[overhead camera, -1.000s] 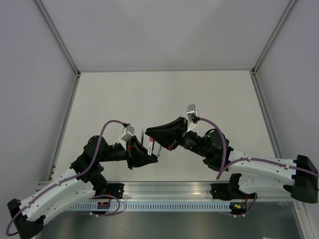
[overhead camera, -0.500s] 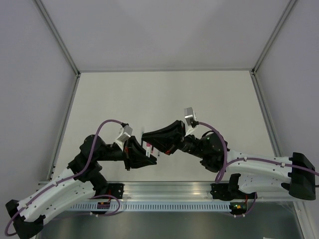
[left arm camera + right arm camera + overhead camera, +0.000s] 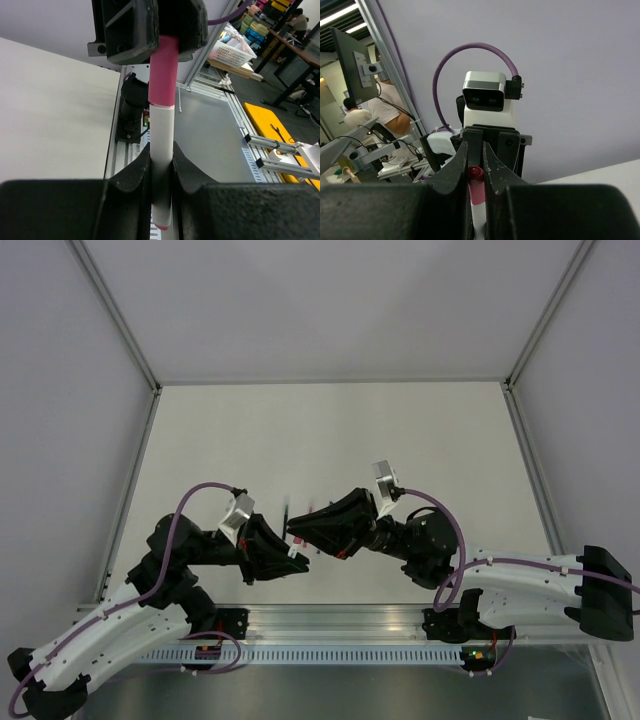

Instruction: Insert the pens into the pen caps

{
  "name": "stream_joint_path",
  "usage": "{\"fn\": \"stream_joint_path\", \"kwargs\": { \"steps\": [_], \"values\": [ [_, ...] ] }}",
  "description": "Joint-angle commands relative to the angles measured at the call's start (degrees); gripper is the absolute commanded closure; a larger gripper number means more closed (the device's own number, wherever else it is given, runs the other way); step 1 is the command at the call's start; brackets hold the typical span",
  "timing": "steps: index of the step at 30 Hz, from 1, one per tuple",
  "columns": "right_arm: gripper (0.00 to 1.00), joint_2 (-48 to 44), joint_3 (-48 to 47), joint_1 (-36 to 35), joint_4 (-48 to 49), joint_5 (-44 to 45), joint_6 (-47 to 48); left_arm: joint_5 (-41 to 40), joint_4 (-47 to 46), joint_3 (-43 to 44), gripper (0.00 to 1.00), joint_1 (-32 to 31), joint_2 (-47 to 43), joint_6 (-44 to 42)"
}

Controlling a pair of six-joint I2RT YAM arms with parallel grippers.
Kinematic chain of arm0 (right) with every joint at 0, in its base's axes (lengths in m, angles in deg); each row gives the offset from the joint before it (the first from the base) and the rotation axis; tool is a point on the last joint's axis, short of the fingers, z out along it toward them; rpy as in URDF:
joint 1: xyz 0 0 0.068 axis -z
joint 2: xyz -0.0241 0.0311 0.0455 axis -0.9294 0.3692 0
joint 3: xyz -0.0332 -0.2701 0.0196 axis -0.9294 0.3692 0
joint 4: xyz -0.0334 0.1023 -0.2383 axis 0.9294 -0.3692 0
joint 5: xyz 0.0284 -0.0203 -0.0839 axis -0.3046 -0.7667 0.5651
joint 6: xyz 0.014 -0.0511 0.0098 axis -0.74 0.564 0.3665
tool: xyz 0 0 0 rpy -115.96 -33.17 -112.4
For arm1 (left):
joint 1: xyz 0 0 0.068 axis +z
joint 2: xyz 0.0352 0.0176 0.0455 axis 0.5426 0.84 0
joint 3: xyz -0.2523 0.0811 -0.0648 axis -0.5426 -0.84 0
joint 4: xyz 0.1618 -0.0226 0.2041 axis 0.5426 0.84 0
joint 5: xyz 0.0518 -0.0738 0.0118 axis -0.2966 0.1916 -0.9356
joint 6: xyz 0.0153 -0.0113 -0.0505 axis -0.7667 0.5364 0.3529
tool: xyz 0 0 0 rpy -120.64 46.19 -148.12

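Above the table's near middle my two grippers meet tip to tip. My left gripper (image 3: 161,175) is shut on a white pen (image 3: 162,145) with a red end, and the pen stands upright between its fingers. A pink-red pen cap (image 3: 163,75) sits over the pen's upper end, its rim against the white barrel. My right gripper (image 3: 476,172) is shut on that cap (image 3: 476,187), and the white pen (image 3: 478,220) runs out below it. From above, a small gap between the left gripper (image 3: 291,558) and right gripper (image 3: 298,531) shows the joint.
A thin dark pen (image 3: 287,512) lies on the table just beyond the grippers, and a small red piece (image 3: 318,506) lies right of it. The aluminium rail (image 3: 330,620) with both arm bases runs along the near edge. Grey walls close in the table (image 3: 330,430).
Both grippers have drifted a little, still joined. The left wrist has swung further left and the right gripper has come toward the near edge. Neither grip has changed.
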Motion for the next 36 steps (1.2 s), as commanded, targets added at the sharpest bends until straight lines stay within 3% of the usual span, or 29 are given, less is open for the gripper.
{"fn": "stream_joint_path", "kwargs": {
  "steps": [1,14,18,23,27,34,36],
  "values": [
    [1.00,4.52,6.59,-3.94,-12.45,-16.85,-5.46,-10.40,-16.57,7.79,0.98,1.27,-0.57,0.42],
    [1.00,11.82,7.03,-4.91,1.00,-16.59,-5.81,-8.81,-21.42,6.91,0.98,1.19,1.11,3.15],
    [1.00,10.34,5.97,-5.61,-6.35,-13.53,-1.43,-10.57,-17.31,7.88,0.98,1.18,0.58,2.09],
    [1.00,3.67,6.94,-6.67,-18.91,0.00,5.78,-15.93,-10.87,8.76,0.98,1.27,-0.39,-0.19],
    [1.00,0.84,7.47,-8.33,-21.93,8.88,7.63,-17.96,-9.72,8.15,0.98,1.27,-0.39,-0.99],
    [0.62,1.10,6.85,-8.69,-21.67,10.38,7.99,-16.47,-10.34,7.36,0.98,1.27,1.37,-1.42],
    [0.56,0.49,6.59,-8.69,-21.58,11.09,8.34,-15.76,-11.39,6.31,0.98,1.27,1.37,-1.25]
  ]
}}
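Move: The pink cap is in the right fingers, its middle about 1 cm below that hand point; the white pen's barrel runs down from it into the left fingers. From the left hand the cap lies some 2 cm ahead and 6 cm up, neither left nor right. On the table below lie loose pens: from the left hand the red one is roughly 25 cm ahead, 4 cm left and 31 cm down, and the teal one 7 cm farther left. Backward a little over 1 cm, the right hand first tilts with the pink cap still in its fingers, then swings forward about 2.5 cm and sinks about 4 cm towards the left fingers, turning some 15 degrees clockwise and finally opening around the cap. The left hand, still gripping the white barrel, rises about 1.5 cm, then goes forward some 3.5 cm, turning about 10 degrees counter-clockwise. ##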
